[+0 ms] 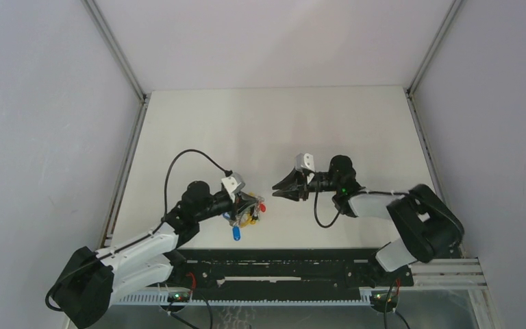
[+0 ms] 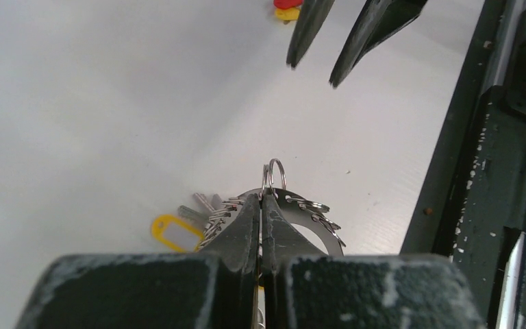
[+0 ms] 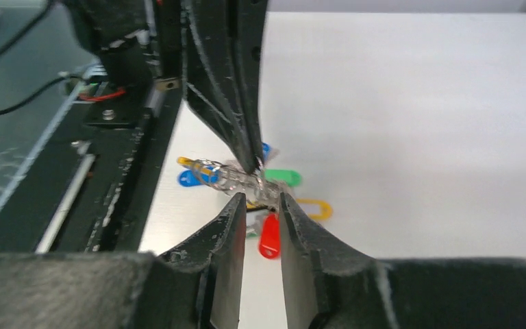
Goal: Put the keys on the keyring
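Observation:
My left gripper [image 1: 252, 203] [image 2: 261, 195] is shut on the keyring [image 2: 306, 212], a grey metal ring strung with small split rings. The keyring [image 3: 236, 175] carries blue [image 3: 192, 179], green [image 3: 281, 177] and yellow [image 3: 315, 208] key tags that hang above the table. My right gripper [image 1: 275, 186] [image 3: 260, 200] faces it, open by a narrow gap, its tips just short of the ring and touching nothing. A red key [image 3: 269, 236] hangs from the keyring and shows through that gap. In the left wrist view, red and yellow keys [image 2: 287, 8] lie beyond the right gripper [image 2: 311, 75].
A black rail [image 1: 281, 264] [image 2: 466, 137] runs along the table's near edge, close in front of the keyring. White walls close in the table on three sides. The left arm's black cable [image 1: 178, 161] loops above the table.

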Controlling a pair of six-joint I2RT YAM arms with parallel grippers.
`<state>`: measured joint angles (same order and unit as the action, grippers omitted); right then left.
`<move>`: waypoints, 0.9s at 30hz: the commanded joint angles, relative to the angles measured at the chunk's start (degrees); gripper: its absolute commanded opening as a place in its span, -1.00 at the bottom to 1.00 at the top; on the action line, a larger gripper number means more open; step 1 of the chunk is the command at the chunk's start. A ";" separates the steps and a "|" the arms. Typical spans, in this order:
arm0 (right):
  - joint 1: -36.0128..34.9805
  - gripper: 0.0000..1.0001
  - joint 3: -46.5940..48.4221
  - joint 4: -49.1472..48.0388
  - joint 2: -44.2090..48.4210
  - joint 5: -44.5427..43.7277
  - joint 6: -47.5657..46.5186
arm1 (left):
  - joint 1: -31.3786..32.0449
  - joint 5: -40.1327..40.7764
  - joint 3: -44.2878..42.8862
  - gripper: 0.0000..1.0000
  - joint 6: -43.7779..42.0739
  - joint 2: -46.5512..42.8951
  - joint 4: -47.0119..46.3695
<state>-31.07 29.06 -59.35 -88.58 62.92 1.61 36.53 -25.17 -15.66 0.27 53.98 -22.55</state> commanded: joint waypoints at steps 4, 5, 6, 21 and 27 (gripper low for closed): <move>-2.96 -0.45 -2.95 29.32 17.49 -29.32 -12.93 | 1.61 3.63 -5.77 -1.00 -3.37 1.68 4.43; -3.25 -0.42 -3.06 31.62 19.21 -33.82 -11.21 | 1.90 3.53 -5.98 -0.99 -3.49 2.20 4.52; -3.29 -0.40 -3.13 34.22 21.04 -36.33 -10.38 | 2.14 3.40 -6.14 -1.00 -3.64 2.55 4.55; 0.40 0.20 -2.70 63.52 40.13 -58.38 11.19 | 7.67 9.26 -9.55 -1.00 -7.82 7.43 9.77; 6.54 0.33 -2.91 65.46 39.69 -53.56 13.84 | 8.20 8.76 -9.05 -1.00 -7.61 8.40 8.01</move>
<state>-27.86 25.87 3.77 -48.75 6.85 11.20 44.21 -16.64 -21.87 -6.11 61.84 -12.29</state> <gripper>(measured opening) 0.669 0.008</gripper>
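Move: The loose keys with the red and yellow tags lie on the table about 12 cm ahead of the right hand, some 20 cm to its right and roughly 15 cm below it. The held keyring hangs beside that hand, about 7 cm to its left, 4 cm back and 5 cm lower. From the left hand, the loose keys are roughly 13 cm ahead, 25 cm to the right and 12 cm down. Still pinching the keyring, the left hand lowers it about 3 cm, rolling slightly. Already clear of it, the right hand heads for the loose keys, sweeping about 15 cm right and a little forward, dipping late; it swings clockwise from pointing left to forward-left, tips down, and opens its fingers from slightly to about two-thirds. ##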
